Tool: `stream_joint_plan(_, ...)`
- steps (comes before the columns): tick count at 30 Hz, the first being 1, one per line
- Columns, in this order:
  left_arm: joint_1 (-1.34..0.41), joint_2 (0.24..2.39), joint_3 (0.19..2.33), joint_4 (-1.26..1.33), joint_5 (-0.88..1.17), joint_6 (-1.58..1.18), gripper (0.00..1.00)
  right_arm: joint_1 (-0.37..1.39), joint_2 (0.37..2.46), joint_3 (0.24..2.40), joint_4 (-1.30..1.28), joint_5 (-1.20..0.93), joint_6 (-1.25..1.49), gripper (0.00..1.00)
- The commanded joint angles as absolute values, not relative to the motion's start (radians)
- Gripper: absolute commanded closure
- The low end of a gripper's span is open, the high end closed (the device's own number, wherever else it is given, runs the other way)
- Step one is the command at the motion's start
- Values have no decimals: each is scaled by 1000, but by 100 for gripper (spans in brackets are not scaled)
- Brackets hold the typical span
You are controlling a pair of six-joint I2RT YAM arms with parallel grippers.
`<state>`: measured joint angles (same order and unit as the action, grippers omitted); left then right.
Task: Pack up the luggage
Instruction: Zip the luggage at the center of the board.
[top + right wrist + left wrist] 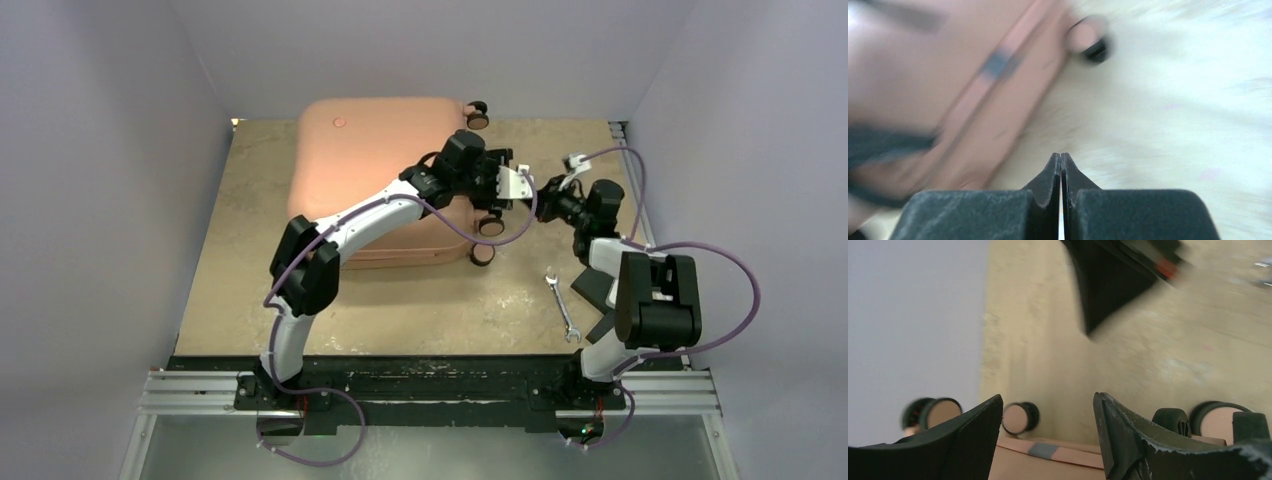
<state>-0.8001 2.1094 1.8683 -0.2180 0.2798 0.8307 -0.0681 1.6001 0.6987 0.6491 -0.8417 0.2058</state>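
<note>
The luggage [380, 160], a salmon-pink hard-shell suitcase, lies closed and flat at the back middle of the table, its dark wheels [490, 226] on its right side. My left arm reaches across its lid. My left gripper [512, 185] is at the wheel side, part shut and holding the luggage's edge. In the left wrist view the left gripper [1047, 399] grips the luggage's edge [1048, 460] with a wheel [1020, 418] beside one finger. My right gripper [547, 197] is just right of the left one, shut and empty. The right wrist view shows the right gripper [1061, 156] over bare table, with the blurred luggage [923, 65] to its left.
A metal wrench [562, 305] lies on the table right of centre, near the right arm. Flat black pads [597, 290] sit partly under that arm. Grey walls close in the table on the left, back and right. A dark blurred shape [1108, 285] hangs ahead of the left gripper.
</note>
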Motion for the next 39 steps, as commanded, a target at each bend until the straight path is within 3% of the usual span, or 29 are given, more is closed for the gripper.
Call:
stream_joint_plan(1, -803, 2105, 1736, -832, 375, 756, 33, -117, 1520, 707, 782, -389, 142, 100)
stream_joint_plan(5, -803, 2089, 1729, -840, 390, 736, 32, -104, 1540, 748, 691, -429, 144, 100)
stream_joint_plan(9, -804, 2076, 1735, -802, 356, 693, 28, -104, 1566, 831, 568, -680, 72, 98)
stream_joint_plan(14, -804, 2071, 1759, -731, 311, 613, 24, -104, 1566, 853, 425, -892, -68, 61)
stream_joint_plan(16, -803, 2067, 1770, -683, 279, 572, 20, -98, 1576, 852, 393, -937, -83, 55)
stream_joint_plan(24, -777, 2009, 1979, -474, 226, 395, 5, -60, 1595, 800, 431, -1000, -76, 49)
stream_joint_plan(28, -746, 1983, 2135, -446, 197, 289, 3, -59, 1601, 770, 471, -1031, -67, 47)
stream_joint_plan(31, -715, 1936, 2180, -415, 50, 236, 3, -44, 1581, 734, 491, -1076, -107, 44)
stream_joint_plan(34, -661, 1855, 2124, -383, -105, 250, 2, -12, 1546, 719, 452, -1135, -183, 41)
stream_joint_plan(39, -551, 1673, 1865, -357, -172, 303, 2, 112, 1507, 721, 388, -1107, -242, 38)
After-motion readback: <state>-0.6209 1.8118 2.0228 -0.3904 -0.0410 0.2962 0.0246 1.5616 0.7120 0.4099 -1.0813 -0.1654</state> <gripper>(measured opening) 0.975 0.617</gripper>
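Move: Between the two right-hand wheel pairs, the left hand has the luggage's upper near wheel about 7 cm back, 2 cm to its left and 3 cm lower; the lower near wheel sits below that one, some 14 cm under the hand, and the upper far wheel roughly 15 cm ahead and 5 cm left. From the right hand, the upper near wheel lies about 4 cm back, 9 cm left and 3 cm higher; the wrench lies 14 cm back, 7 cm right, on the table. Dragging back and down with its rear finger at the upper near wheel, the left hand goes some 10 cm each way and a little left, tipping about 30 degrees, then lets go, opens wide and climbs some 30 cm, swinging forward and left over the luggage. The right hand darts right and forward, then returns back and left past its start, fingers opening, following the wheel end without touching it. ##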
